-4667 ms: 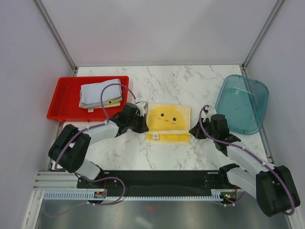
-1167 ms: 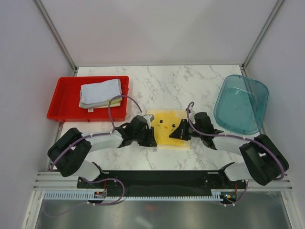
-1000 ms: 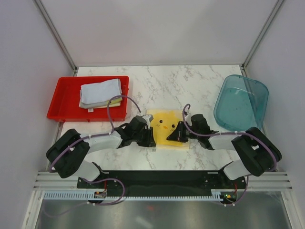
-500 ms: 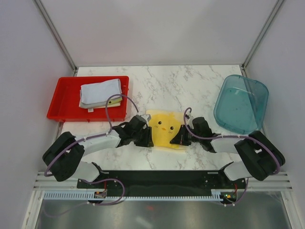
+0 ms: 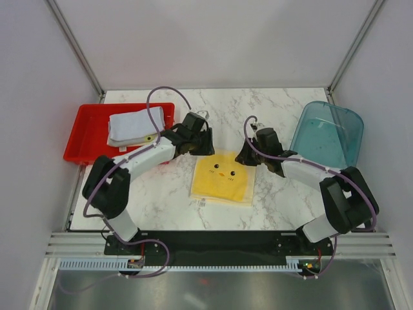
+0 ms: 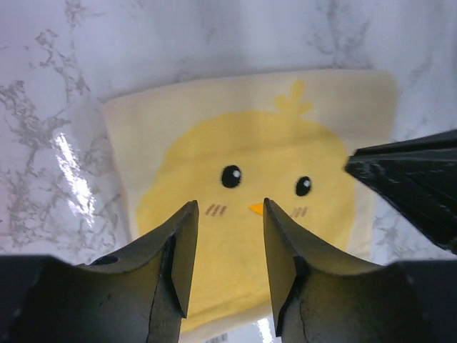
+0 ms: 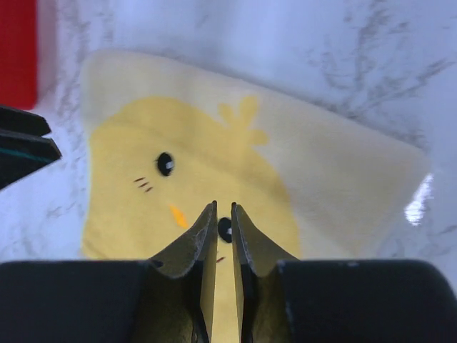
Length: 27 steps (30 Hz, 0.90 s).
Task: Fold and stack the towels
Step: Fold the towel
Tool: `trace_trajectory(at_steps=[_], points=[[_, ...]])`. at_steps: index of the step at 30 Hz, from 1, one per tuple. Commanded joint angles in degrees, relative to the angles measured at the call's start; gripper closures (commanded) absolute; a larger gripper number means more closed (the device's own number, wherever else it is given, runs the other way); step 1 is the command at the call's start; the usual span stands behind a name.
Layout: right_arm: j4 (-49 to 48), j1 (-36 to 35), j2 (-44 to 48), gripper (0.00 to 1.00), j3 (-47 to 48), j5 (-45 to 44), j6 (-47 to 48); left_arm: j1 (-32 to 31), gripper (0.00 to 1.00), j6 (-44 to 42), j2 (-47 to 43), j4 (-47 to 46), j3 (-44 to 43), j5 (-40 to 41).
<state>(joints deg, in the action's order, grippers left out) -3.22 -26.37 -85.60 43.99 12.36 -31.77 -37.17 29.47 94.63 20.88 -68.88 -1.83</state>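
A pale yellow towel (image 5: 221, 177) with a chick face lies flat on the marble table, also filling the left wrist view (image 6: 243, 143) and the right wrist view (image 7: 214, 136). My left gripper (image 5: 204, 147) hovers over the towel's far left corner, jaws open and empty (image 6: 230, 204). My right gripper (image 5: 242, 158) hovers over the far right corner, its jaws a narrow gap apart with nothing between them (image 7: 223, 205). Folded towels (image 5: 134, 126), light grey on top with pale yellow beneath, lie stacked in the red tray (image 5: 84, 155).
A translucent teal basket (image 5: 326, 139) stands at the right edge of the table. The red tray sits at the left, close behind my left arm. Side walls enclose the table on both sides.
Both grippers have moved from the towel's near side up to its far edge and let go of it. The left jaws have opened wider. The towel now lies flat, slightly nearer.
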Motion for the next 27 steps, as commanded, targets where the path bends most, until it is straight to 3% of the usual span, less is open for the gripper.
trace_trajectory(at_steps=[1,12,21,27], points=[[5.5,2.7,-2.5,0.79,3.6,-6.2,4.7,4.0,0.51,-4.9,7.5,2.2,-5.1,-2.4],[8.0,6.2,-9.5,0.79,5.7,-11.3,11.2,10.2,0.53,-5.9,19.1,1.2,-9.5,-7.8],[8.6,6.2,-10.6,0.79,7.4,-14.1,17.1,10.3,0.52,-5.6,20.8,0.9,-9.4,-7.8],[10.3,6.2,-7.2,0.79,9.4,-11.1,17.5,10.4,0.52,-5.6,19.2,1.3,-9.7,-8.7]])
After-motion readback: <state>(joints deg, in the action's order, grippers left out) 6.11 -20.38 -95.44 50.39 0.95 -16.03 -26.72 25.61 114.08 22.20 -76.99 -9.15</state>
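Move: Both hands are empty above the yellow chick towel. Its far left corner lies about 6 cm ahead of the left hand, 5 cm left and 10 cm below; the towel's middle is some 6 cm back and 7 cm right. From the right hand, the far right corner is roughly 4 cm ahead, 10 cm right and 7 cm below, and the towel's middle 4 cm back, 5 cm left. Left hand sinks 9 cm, forward-left, to the far left corner; right goes 8 cm right, descending towards its corner. ##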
